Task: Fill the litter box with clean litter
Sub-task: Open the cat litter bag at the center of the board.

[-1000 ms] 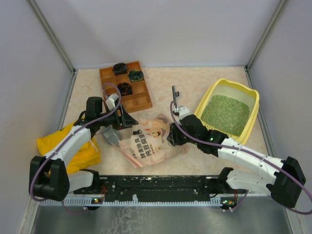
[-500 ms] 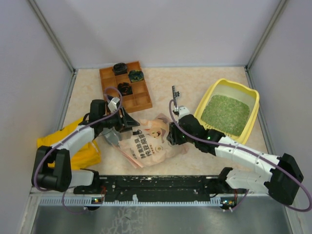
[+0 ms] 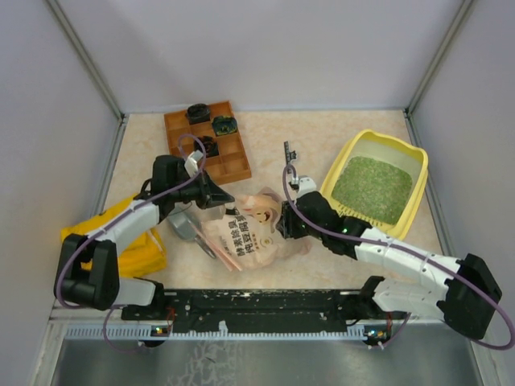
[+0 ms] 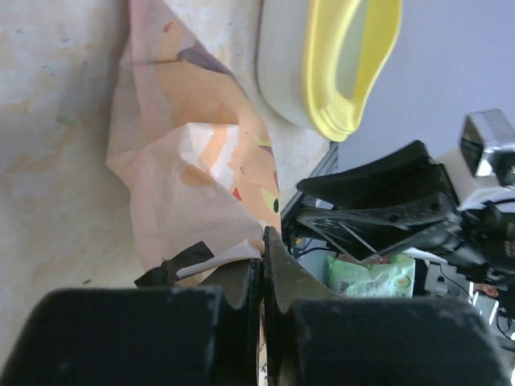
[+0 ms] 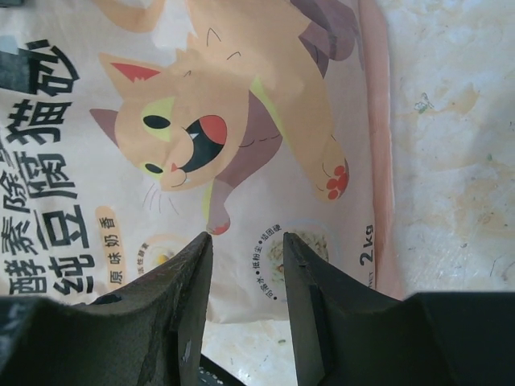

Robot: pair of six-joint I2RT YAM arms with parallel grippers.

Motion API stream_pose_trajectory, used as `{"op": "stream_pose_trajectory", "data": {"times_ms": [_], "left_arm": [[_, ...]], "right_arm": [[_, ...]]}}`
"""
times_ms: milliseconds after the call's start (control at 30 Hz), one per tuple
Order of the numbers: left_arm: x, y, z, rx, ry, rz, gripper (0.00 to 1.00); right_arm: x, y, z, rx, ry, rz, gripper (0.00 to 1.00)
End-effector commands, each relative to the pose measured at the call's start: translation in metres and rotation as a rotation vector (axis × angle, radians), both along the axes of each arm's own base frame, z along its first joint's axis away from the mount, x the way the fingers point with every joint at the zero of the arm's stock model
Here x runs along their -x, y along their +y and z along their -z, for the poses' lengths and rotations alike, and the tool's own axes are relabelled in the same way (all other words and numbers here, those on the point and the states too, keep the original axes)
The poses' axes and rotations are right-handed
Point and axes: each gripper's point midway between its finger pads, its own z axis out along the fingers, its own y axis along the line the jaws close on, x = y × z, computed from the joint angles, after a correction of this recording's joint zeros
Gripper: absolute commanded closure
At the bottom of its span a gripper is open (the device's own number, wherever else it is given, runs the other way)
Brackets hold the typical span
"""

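The yellow litter box (image 3: 331, 175) stands at the right, with a bed of green clean litter (image 3: 372, 189) inside. A pink printed pouch (image 3: 249, 233) with a cartoon cat lies crumpled in the middle of the table. My left gripper (image 3: 228, 199) is shut on the pouch's upper left edge. The left wrist view shows the pouch (image 4: 185, 177) pinched at the jaw tips of that gripper (image 4: 263, 241), and the litter box rim (image 4: 322, 88) beyond. My right gripper (image 3: 283, 227) hovers open over the pouch's right end. In the right wrist view the gripper (image 5: 245, 241) has only the pouch print (image 5: 201, 121) below.
A brown wooden compartment tray (image 3: 229, 165) with dark items sits at the back left. A grey scoop (image 3: 183, 225) lies left of the pouch, near a yellow cloth bag (image 3: 133, 249). A thin black tool (image 3: 287, 153) lies behind the right gripper.
My left gripper moved right onto the pouch's edge and shut on it. The pouch's left end rose and bunched. The right arm barely moved.
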Motion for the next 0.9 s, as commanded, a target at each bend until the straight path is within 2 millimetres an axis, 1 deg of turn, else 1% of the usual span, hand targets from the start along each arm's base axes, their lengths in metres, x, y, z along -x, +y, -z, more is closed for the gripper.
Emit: {"op": "stream_pose_trajectory", "data": {"times_ms": [0, 33, 67, 200, 300, 433, 500, 567, 633, 667, 700, 800, 867], "left_arm": [[0.015, -0.015, -0.052, 0.217, -0.061, 0.086, 1.00], [0.018, -0.017, -0.060, 0.260, -0.087, 0.104, 1.00], [0.022, -0.017, -0.061, 0.288, -0.080, 0.109, 1.00], [0.024, -0.017, -0.056, 0.306, -0.055, 0.115, 1.00], [0.022, -0.016, -0.066, 0.331, -0.076, 0.110, 1.00], [0.010, -0.013, -0.091, 0.371, -0.143, 0.074, 1.00], [0.005, -0.014, -0.099, 0.388, -0.158, 0.065, 1.00], [0.002, -0.015, -0.098, 0.390, -0.153, 0.069, 1.00], [0.002, -0.015, -0.093, 0.382, -0.142, 0.072, 1.00], [0.001, -0.015, -0.087, 0.369, -0.127, 0.069, 0.97], [0.001, -0.014, -0.081, 0.349, -0.119, 0.069, 0.91], [0.000, -0.011, -0.059, 0.237, -0.092, 0.069, 0.68], [0.001, -0.006, -0.046, 0.137, -0.085, 0.060, 0.55]], "right_arm": [[-0.008, 0.003, -0.022, -0.083, -0.076, 0.042, 0.60], [-0.009, 0.001, -0.023, -0.086, -0.082, 0.050, 0.60], [-0.009, 0.000, -0.023, -0.086, -0.084, 0.054, 0.60], [-0.008, 0.000, -0.016, -0.078, -0.071, 0.058, 0.60], [-0.003, -0.001, 0.001, -0.061, -0.019, 0.058, 0.61], [0.010, -0.006, 0.030, -0.039, 0.057, 0.082, 0.61], [0.015, -0.009, 0.040, -0.034, 0.081, 0.093, 0.62], [0.017, -0.011, 0.044, -0.033, 0.087, 0.098, 0.62], [0.016, -0.014, 0.044, -0.021, 0.082, 0.110, 0.62], [0.014, -0.015, 0.043, -0.018, 0.076, 0.116, 0.62], [0.013, -0.015, 0.041, -0.017, 0.071, 0.119, 0.62], [0.011, -0.012, 0.036, -0.034, 0.057, 0.113, 0.62], [0.011, -0.011, 0.033, -0.042, 0.051, 0.109, 0.62]]}}
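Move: The cat litter bag lies with its middle some 7 cm back and 5 cm to the right of the left hand, roughly 8 cm lower; its near-side film is already pinched in those fingertips. The grey scoop is about 13 cm left and 6 cm back of the left hand, the wooden tray 16 cm ahead and 8 cm left. From the right hand, the bag's middle is about 8 cm left, 2 cm back and 7 cm down, the yellow litter box 26 cm right and 10 cm ahead. The bag's edge, held in the shut left fingers, is drawn up about 5 cm as that hand rises, first easing back a little, and tips its fingers up some 20 degrees; near the end the fingers open partway. Meanwhile the right hand, fingers kept part open, sinks about 5 cm towards the bag's printed pellet window, shifting slightly right and back; contact there can't be made out. ##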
